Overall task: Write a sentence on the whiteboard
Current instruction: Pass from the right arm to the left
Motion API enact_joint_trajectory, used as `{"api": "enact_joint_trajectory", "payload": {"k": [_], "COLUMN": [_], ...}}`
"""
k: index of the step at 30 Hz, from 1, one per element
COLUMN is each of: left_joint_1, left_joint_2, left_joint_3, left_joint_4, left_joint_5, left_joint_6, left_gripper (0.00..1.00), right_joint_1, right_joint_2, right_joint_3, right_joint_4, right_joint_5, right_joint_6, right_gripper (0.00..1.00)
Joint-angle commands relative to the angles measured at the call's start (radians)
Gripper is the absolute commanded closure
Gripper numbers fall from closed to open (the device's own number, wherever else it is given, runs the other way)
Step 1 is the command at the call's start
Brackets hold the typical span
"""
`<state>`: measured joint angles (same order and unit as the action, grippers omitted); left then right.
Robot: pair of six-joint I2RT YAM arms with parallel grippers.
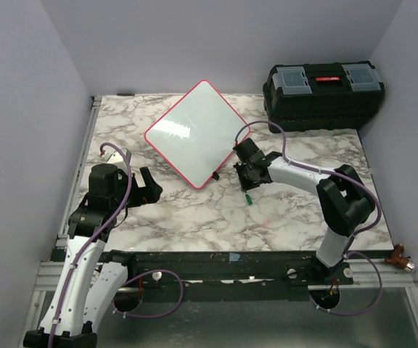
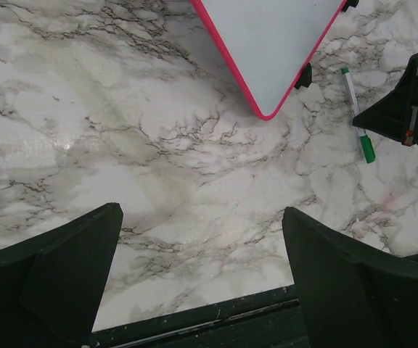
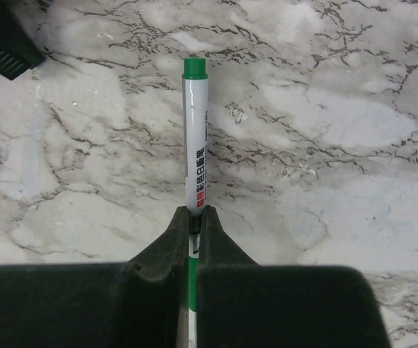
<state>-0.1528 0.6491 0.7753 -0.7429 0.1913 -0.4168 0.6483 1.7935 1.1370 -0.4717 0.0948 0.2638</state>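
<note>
The whiteboard (image 1: 197, 134) lies flat on the marble table, turned like a diamond, and its pink-framed corner (image 2: 267, 43) also shows in the left wrist view. No sentence shows on its white face. Just off the board's near-right edge, my right gripper (image 1: 247, 177) (image 3: 196, 212) is shut on a white marker with green ends (image 3: 194, 138) (image 2: 358, 116), pinching its barrel low over the table. My left gripper (image 1: 147, 187) (image 2: 202, 239) is open over bare marble to the board's left, holding nothing.
A black toolbox (image 1: 324, 94) stands at the back right corner. Grey walls close in the left, back and right sides. A small black tab (image 2: 303, 75) sticks out from the board's edge. The table's dark front rail (image 2: 194, 322) runs under my left fingers.
</note>
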Motion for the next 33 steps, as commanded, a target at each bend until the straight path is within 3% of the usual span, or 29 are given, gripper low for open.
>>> {"api": "enact_joint_trajectory", "payload": {"k": [1, 8, 18, 25, 33], "left_joint_1": [-0.004, -0.002, -0.002, -0.006, -0.170], "left_joint_2": [-0.026, -0.076, -0.216, -0.191, -0.139], "left_joint_3": [-0.004, -0.021, -0.066, -0.104, -0.161], "left_joint_4": [0.011, 0.052, 0.109, 0.255, 0.463], "left_joint_5": [-0.014, 0.023, -0.081, 0.151, 0.146], "left_joint_6": [-0.008, -0.002, -0.011, -0.184, -0.313], "left_gripper": [0.05, 0.05, 0.03, 0.03, 0.03], "right_joint_1": [0.008, 0.008, 0.008, 0.008, 0.008], "right_joint_2": [-0.105, -0.268, -0.457, -0.565, -0.683], "right_joint_3": [-0.041, -0.139, -0.274, -0.334, -0.395], "right_joint_4": [0.013, 0.144, 0.303, 0.394, 0.521], "right_joint_5": [-0.027, -0.068, -0.078, -0.042, 0.028], "right_joint_6": [0.096, 0.247, 0.507, 0.687, 0.860], "right_gripper": [0.99, 0.99, 0.99, 0.99, 0.99]}}
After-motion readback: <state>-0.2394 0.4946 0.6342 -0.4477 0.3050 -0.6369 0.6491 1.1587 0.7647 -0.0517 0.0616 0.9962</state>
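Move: Off the right hand's left side, about 29 cm away, 9 cm back and 17 cm higher, waits the open left gripper. The whiteboard's lower clip lies roughly 10 cm left and 6 cm ahead of the right hand, the upper clip 2 cm left and 16 cm ahead, both about 1 cm lower. From the left hand, the marker is some 9 cm ahead, 29 cm right and 17 cm down. Lifting the marker it already pinches, the right hand climbs about 16 cm, drifting slightly left and back, while its wrist swings the shut fingers from pointing down towards the left gripper and turns some 30 degrees clockwise. The left hand, fingers still wide open, rises about 4 cm and tips its fingers up, then heads some 5 cm right towards the marker. ##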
